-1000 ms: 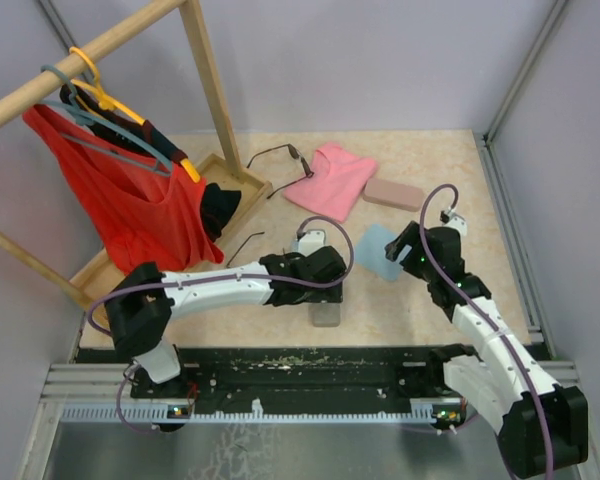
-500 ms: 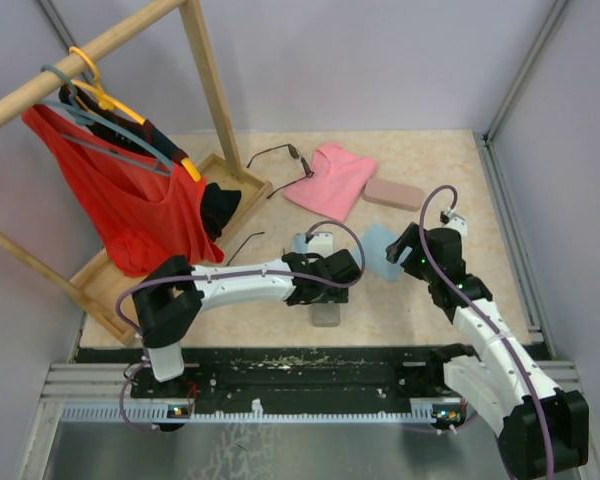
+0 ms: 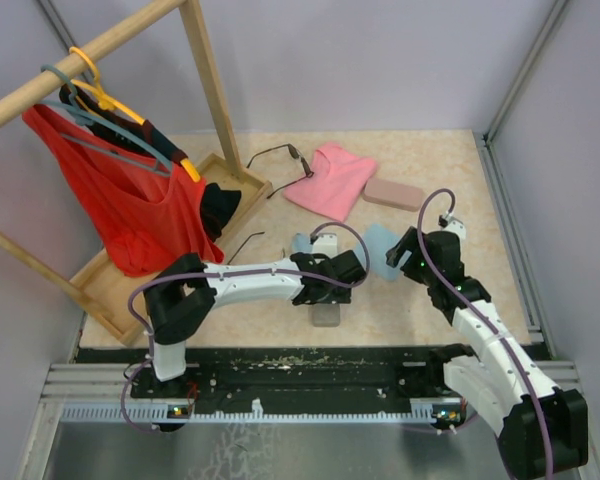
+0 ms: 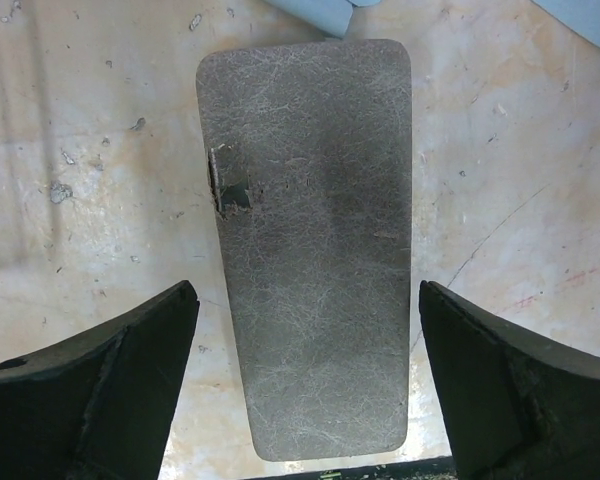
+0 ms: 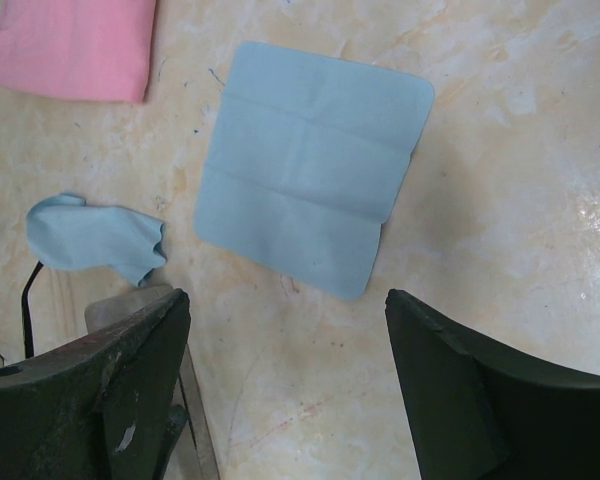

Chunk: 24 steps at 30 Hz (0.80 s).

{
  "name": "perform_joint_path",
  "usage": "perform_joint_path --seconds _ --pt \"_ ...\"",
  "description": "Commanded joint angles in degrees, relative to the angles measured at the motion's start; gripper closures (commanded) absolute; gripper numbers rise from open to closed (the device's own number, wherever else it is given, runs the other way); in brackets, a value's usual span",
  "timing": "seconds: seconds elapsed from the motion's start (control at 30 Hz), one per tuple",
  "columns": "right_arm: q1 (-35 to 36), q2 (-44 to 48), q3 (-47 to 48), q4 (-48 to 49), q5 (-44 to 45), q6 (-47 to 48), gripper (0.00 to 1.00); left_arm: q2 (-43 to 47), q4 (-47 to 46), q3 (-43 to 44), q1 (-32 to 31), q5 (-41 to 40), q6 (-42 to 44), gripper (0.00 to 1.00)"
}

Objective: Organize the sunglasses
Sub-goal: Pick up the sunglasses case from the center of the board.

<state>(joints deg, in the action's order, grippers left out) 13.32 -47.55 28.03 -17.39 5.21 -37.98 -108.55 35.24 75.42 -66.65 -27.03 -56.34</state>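
One pair of sunglasses lies open at the back, left of a pink cloth. A second thin dark pair of sunglasses lies by the wooden rack base. My left gripper hangs open over a grey case that lies lengthwise between its fingers, apart from both. My right gripper is open above bare table, just short of a folded light-blue cloth.
A crumpled light-blue cloth lies left of the folded one. A pink case sits at the back right. A wooden rack with a red shirt on hangers fills the left side. Walls close in the table's sides.
My left arm has lowered its open gripper towards the grey case. The right arm has hardly moved.
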Motion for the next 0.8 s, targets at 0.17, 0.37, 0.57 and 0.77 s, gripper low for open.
perform_joint_path --seconds 0.17,0.37,0.57,0.77 --pt "-0.08 1.41 0.45 1.22 0.31 0.79 0.21 -1.62 1.07 2.19 -0.26 -0.48 0.01 0.13" --pt "-0.06 2.0 0.29 0.95 0.43 0.73 0.21 -1.04 1.16 2.12 -0.31 -0.81 0.5 0.23" --pt "-0.06 2.41 0.42 0.54 0.63 0.75 0.21 -0.06 1.14 1.84 -0.31 -1.19 1.2 0.35" --pt "-0.06 5.03 1.25 -0.46 0.91 1.12 0.22 4.46 0.49 1.66 -0.19 -1.27 4.59 0.55"
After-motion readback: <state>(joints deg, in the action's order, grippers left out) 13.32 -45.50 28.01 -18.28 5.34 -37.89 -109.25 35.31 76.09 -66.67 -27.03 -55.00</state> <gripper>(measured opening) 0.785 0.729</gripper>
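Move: The sunglasses case lies lengthwise between the left gripper's open fingers, its middle about 1 cm ahead, level left to right and 1 cm below. A blue pouch lies about 12 cm ahead and 3 cm left of the gripper, the blue cloth about 12 cm ahead and 13 cm right, the nearer glasses roughly 7 cm ahead and 17 cm left. From the right gripper, the case is some 7 cm back, 18 cm left and 8 cm down. Hold the left gripper where it is over the sunglasses case, letting it settle less than 0.5 cm, and close the fingers by about a quarter of their range until both pads pinch the case across its long sides, slightly near of its middle. Keep the wrist still and let the grip tighten once the pads meet the case. ##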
